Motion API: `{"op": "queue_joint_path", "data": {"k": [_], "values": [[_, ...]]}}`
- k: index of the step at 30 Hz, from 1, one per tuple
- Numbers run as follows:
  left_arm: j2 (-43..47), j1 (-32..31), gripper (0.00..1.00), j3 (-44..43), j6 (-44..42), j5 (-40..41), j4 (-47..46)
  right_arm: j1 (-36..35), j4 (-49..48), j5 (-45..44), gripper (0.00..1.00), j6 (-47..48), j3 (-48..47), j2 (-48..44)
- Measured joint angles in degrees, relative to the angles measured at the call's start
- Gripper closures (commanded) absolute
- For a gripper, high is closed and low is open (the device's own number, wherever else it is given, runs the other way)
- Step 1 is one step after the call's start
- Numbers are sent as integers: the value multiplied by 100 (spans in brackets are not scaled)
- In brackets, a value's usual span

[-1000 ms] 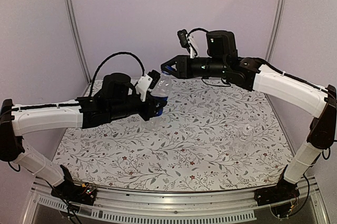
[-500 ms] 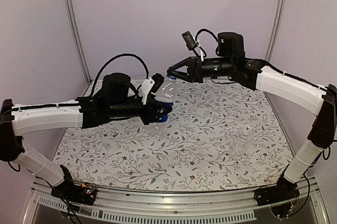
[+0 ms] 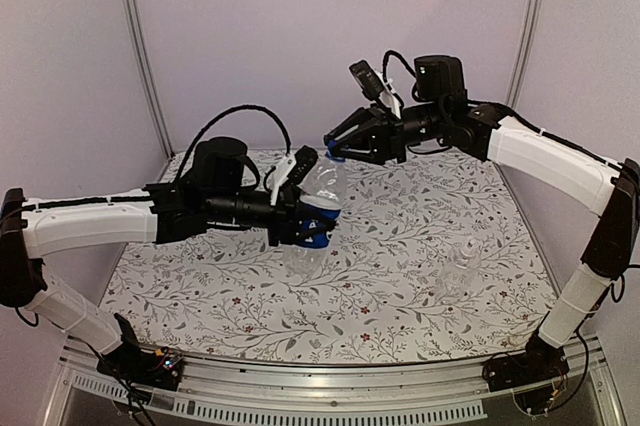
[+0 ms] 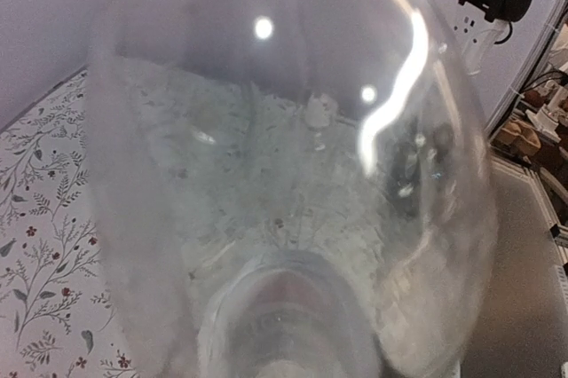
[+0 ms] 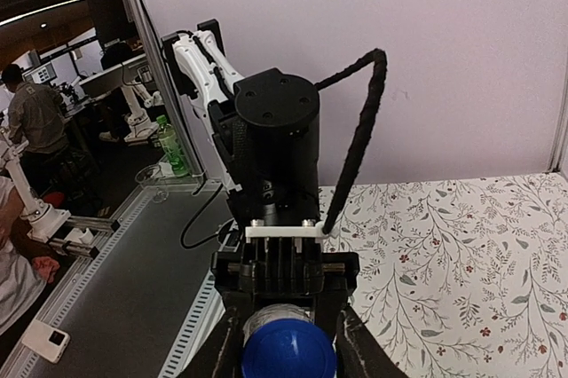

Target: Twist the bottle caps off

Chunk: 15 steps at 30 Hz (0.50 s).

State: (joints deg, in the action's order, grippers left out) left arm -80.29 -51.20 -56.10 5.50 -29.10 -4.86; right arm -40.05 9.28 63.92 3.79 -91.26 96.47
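My left gripper is shut on the labelled bottle, gripping it at its dark blue label and holding it above the table, tilted toward the right arm. Its bright blue cap sits between the fingers of my right gripper, which is open and flanks the cap closely. In the left wrist view the clear bottle body fills the frame and hides my fingers. The unlabelled transparent bottle stands on the table at the right, and its pale cap is faint.
The flowered table cover spans the table. Purple walls with metal posts stand behind. The left arm's black cable loops above its wrist.
My left gripper has swung the labelled bottle to the front and right, more upright. My right gripper has opened a little around the blue cap.
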Motion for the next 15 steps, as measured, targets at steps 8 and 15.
{"op": "queue_joint_path", "data": {"k": [8,15], "values": [[-33,-7,65,-26,4,129,-20,-50,13,-595,22,-144,31,0],[-37,-7,65,-33,4,540,-20,-50,-11,-1235,16,-586,297,-243]]}}
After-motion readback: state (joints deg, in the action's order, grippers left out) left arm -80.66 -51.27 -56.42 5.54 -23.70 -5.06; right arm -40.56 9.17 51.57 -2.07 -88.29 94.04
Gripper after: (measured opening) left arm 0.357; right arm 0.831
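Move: The blue cap is right between the right fingertips, still pinched, on the Pepsi bottle that the left hand holds. The bottle's middle is some 11 cm below the right hand, about 2 cm back and 3 cm left; the clear bottle stands about 25 cm to the right, 7 cm back and 27 cm lower. From the left hand, the cap is roughly 12 cm up, 4 cm right and 2 cm ahead. The right fingers open wide, letting go of the cap, while the hand eases about 2.5 cm forward, turning clockwise. ##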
